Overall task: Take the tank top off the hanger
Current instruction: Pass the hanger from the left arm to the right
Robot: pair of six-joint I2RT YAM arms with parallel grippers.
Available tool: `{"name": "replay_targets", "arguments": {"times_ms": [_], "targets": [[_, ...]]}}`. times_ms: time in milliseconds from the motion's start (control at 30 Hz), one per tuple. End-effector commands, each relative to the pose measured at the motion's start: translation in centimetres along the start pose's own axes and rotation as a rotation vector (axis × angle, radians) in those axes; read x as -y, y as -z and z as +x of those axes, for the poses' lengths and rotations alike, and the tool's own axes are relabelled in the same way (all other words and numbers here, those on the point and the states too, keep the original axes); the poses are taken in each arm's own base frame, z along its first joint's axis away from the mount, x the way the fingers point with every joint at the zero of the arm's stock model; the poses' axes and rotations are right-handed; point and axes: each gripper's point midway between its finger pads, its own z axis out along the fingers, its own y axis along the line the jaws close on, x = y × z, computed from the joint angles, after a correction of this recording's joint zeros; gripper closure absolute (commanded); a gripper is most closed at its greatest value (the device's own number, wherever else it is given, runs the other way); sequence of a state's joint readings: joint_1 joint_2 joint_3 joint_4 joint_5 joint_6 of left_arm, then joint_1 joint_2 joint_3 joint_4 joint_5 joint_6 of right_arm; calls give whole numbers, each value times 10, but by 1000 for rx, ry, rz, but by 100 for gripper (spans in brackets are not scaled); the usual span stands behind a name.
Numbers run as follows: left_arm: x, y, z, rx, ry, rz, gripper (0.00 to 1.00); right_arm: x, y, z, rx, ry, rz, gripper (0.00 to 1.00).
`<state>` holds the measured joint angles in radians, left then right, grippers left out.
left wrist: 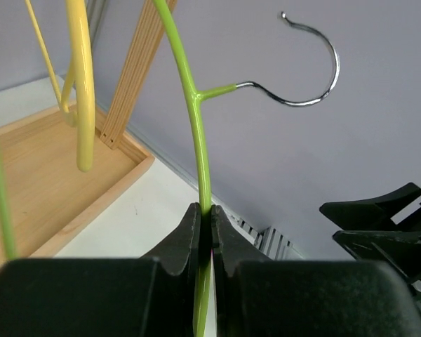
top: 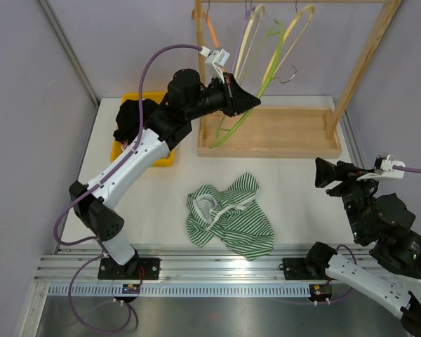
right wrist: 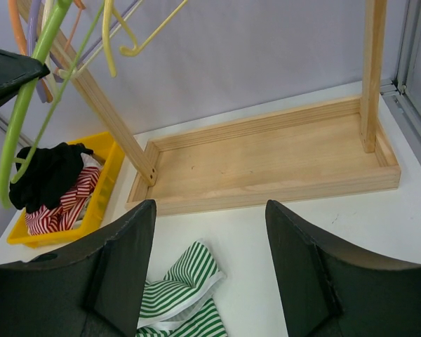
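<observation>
The green-and-white striped tank top (top: 230, 217) lies crumpled on the white table in front of the rack, off the hanger; the right wrist view shows part of it (right wrist: 182, 295). My left gripper (top: 247, 102) is raised over the rack's tray and shut on the thin rod of the lime-green hanger (top: 270, 67). In the left wrist view the rod (left wrist: 195, 119) runs up from between the closed jaws (left wrist: 210, 214), and its metal hook (left wrist: 316, 77) hangs free in the air. My right gripper (top: 323, 172) hovers at the right, open and empty (right wrist: 210, 210).
The wooden rack's tray (top: 281, 130) and slanted post (top: 361, 67) stand at the back. Yellow (top: 295, 35) and orange (top: 212, 28) hangers dangle from its rail. A yellow bin (top: 165, 160) with black and red-striped clothes sits at the back left.
</observation>
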<state>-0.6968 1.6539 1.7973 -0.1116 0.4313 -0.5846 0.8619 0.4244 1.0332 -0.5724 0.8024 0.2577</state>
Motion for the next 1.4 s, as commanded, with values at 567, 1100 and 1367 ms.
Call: {"name": "replay_targets", "arguments": {"times_ms": [567, 1100, 1367], "targets": [[-28, -23, -93, 141, -67, -75, 100, -2, -6, 19, -24, -7, 2, 29], [-14, -19, -131, 319, -88, -197, 100, -23, -17, 50, -96, 31, -66, 28], [7, -29, -128, 331, -35, -117, 100, -31, -22, 70, -132, 29, -93, 27]]}}
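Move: The left hand already holds the bare green hanger; the rack's rod lies about 24 cm ahead of this hand, its middle some 10 cm to the right and perhaps 5 cm higher. In between hang the yellow hanger, its middle about 13 cm ahead and 7 cm right, and the cream hanger, roughly 14 cm ahead and 2 cm left, both slightly above. From the empty right hand the green hanger is about 19 cm ahead, 19 cm left and a little above. Forward, some 8 cm, and a little up, the left arm carries the green hanger towards the rod and in among the yellow and cream hangers, keeping its pinch and turning counter-clockwise about 15 degrees, mostly late, as the forward travel ends. The right hand, empty and wide open, sinks about 6 cm while drifting some 4 cm left. ##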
